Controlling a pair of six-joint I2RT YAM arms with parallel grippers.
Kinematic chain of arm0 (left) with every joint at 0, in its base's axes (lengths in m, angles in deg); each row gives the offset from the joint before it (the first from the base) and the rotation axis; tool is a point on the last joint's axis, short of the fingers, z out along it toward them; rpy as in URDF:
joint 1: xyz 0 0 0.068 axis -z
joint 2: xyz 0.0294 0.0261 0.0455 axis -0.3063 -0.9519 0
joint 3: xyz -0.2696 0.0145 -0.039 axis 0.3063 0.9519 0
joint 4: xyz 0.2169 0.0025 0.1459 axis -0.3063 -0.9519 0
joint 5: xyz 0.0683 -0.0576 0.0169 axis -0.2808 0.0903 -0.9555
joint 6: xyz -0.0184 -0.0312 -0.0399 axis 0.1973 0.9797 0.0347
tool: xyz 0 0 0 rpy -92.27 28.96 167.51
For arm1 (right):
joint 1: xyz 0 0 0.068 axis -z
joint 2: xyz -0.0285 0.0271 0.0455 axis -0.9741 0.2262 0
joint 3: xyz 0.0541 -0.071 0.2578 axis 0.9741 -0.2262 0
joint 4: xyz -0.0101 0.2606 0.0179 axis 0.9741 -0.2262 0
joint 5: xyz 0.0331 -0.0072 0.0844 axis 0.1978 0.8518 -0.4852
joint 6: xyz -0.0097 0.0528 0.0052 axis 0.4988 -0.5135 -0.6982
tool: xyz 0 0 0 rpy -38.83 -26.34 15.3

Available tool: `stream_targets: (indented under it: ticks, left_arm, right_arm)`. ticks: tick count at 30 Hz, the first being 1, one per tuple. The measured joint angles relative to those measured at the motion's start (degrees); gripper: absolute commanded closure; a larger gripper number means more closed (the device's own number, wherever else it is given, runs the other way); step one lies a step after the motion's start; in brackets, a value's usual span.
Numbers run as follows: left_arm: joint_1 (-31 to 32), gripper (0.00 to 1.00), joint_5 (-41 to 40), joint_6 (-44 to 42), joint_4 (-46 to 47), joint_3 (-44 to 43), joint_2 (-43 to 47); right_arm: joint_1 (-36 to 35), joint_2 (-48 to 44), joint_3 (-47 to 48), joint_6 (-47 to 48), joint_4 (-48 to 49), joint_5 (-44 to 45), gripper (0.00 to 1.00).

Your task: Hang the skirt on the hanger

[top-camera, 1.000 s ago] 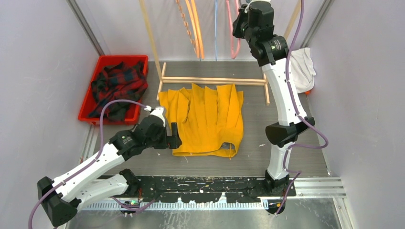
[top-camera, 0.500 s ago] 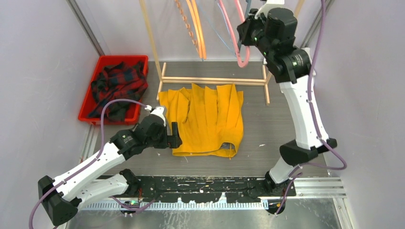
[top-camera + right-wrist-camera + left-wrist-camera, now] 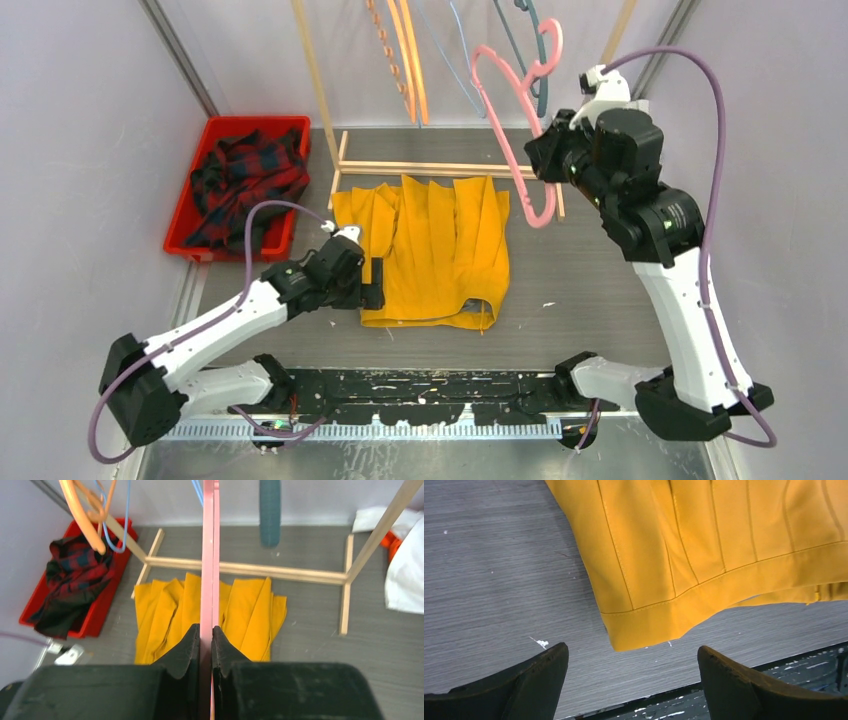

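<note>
The yellow pleated skirt (image 3: 430, 250) lies flat on the grey table, waistband toward the arms. My left gripper (image 3: 371, 284) hovers open at its near left corner. In the left wrist view that waistband corner (image 3: 644, 625) sits just ahead of the left gripper (image 3: 631, 650), with nothing between the fingers. My right gripper (image 3: 546, 160) is raised at the back right, shut on the pink hanger (image 3: 515, 105), whose hook points up. In the right wrist view the right gripper (image 3: 206, 629) pinches the hanger (image 3: 209, 555) edge-on, with the skirt (image 3: 165, 610) below.
A red bin (image 3: 185, 200) holding a plaid garment (image 3: 245, 170) stands at the back left. A wooden rack base (image 3: 445, 168) runs behind the skirt. Orange hangers (image 3: 410, 60) and a teal hanger (image 3: 535, 45) hang above. A white cloth (image 3: 405, 575) lies at the far right.
My right arm has swung right and toward the front, lifting the pink hanger off the rail and tilting it. My left gripper has edged closer to the skirt's corner.
</note>
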Motion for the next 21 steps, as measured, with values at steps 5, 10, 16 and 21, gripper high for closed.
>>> stream_targets:
  ticks: [5,10,16,21]
  left_arm:
    - [0.37,0.00,-0.24,-0.46,1.86,-0.02,-7.96]
    - [2.19,0.00,-1.09,-0.66,2.84,-0.02,-13.55]
    - [7.48,0.00,-3.04,-0.66,3.39,-1.86,-20.20]
    - [15.52,0.01,-9.07,0.04,1.51,-5.03,-21.35]
  right_arm:
    - [0.00,-5.62,-6.86,-2.99,-3.32,-4.76,0.99]
    - [-0.02,-12.55,-13.73,-5.14,-7.80,-9.44,0.99]
    - [-0.02,-22.93,-19.65,-7.43,-14.27,-14.25,0.99]
    - [-0.02,-30.10,-22.23,-8.66,-18.71,-16.98,0.99]
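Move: The right hand holds the pink hanger; the yellow skirt's near edge has its middle about 13 cm back, 17 cm left and 44 cm below. The teal hanger hangs some 18 cm ahead, 2 cm left and slightly above. From the open left hand, that near edge lies about 2 cm back, 10 cm right and 10 cm below; the skirt's gaping opening is 2 cm ahead, 19 cm right and 10 cm below. Right hand brings its hanger back 17 cm and down towards skirt; open left sinks, then shifts right. ##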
